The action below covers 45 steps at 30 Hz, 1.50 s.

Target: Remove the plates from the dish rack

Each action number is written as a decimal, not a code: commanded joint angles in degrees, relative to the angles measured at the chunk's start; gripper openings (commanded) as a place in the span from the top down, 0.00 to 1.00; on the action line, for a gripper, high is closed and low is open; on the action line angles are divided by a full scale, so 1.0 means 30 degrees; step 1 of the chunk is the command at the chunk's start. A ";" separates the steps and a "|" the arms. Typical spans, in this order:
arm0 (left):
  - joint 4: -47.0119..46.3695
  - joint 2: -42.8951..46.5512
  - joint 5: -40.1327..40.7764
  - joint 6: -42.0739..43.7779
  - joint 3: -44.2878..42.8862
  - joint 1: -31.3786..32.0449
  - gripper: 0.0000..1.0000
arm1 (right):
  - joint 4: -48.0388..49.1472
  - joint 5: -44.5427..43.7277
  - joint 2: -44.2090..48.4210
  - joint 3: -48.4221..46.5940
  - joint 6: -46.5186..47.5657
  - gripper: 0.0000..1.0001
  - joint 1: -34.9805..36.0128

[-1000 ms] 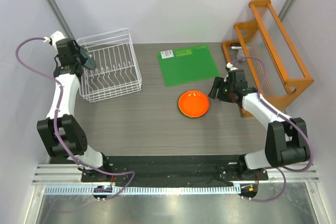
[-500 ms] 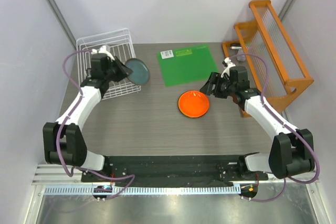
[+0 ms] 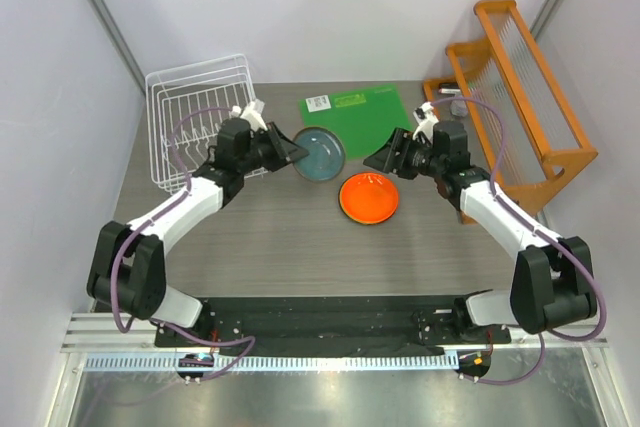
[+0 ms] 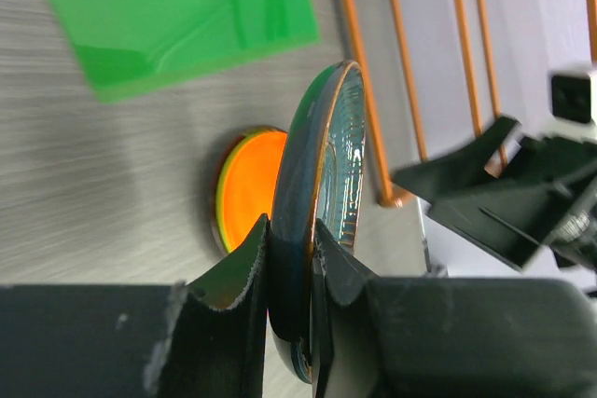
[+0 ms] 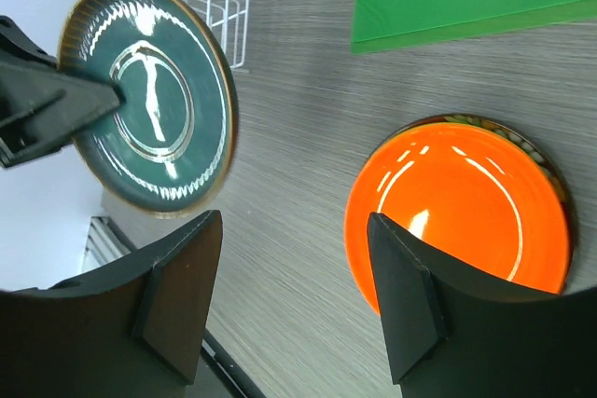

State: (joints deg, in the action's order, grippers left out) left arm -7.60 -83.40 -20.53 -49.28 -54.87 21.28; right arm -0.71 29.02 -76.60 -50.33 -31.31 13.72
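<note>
A dark grey-blue plate (image 3: 320, 154) hangs on edge above the table's middle, and my left gripper (image 3: 296, 151) is shut on its rim. In the left wrist view the jaws (image 4: 291, 253) pinch that plate (image 4: 322, 160) near its lower edge. An orange plate (image 3: 369, 197) lies flat on the table just right of it. My right gripper (image 3: 384, 159) hovers open over the orange plate's far-left edge, facing the held plate (image 5: 149, 95), with nothing between its fingers (image 5: 294, 272). The white wire dish rack (image 3: 197, 69) stands at the back left, behind my left arm.
A flat green mat (image 3: 358, 124) lies at the back centre, just behind the two grippers. An orange wooden rack (image 3: 520, 87) with clear slats stands along the right edge. A grey wall closes the left side beside the dish rack.
My left arm has swung right from the dish rack to the table's middle, carrying the dark plate. My right gripper has moved left toward it, still open.
</note>
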 commanded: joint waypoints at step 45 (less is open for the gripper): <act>-0.4264 -0.5978 -0.1005 -0.0977 -0.2304 0.4274 0.58 | 0.1848 -0.0121 0.0660 0.2273 -0.1047 0.99 -0.0880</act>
State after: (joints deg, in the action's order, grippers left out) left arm -16.93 -99.55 -21.74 -53.36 -59.18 33.74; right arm 4.27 28.80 -77.36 -43.18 -34.87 11.40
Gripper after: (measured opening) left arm 0.433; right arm 0.092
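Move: The teal plate, pinched at one edge by the left hand, has its middle about 14 cm to the right hand's left, 1 cm farther out and roughly level with it. From the left hand, the right gripper waits some 18 cm to the right, 1 cm nearer the base and 2 cm lower. The orange plate tops a stack about 17 cm below the right hand, 1 cm ahead and 1 cm right; the green mat's middle lies some 23 cm beyond that plate. The teal plate is carried by the left hand about 9 cm right, with some 4 cm back and down, towards the open right gripper. That gripper edges 2 cm left and down, then shuts on the plate's right edge. The left hand nearly halts for this; afterwards both drift right and finally sink a little, while the left fingers open around their edge. ##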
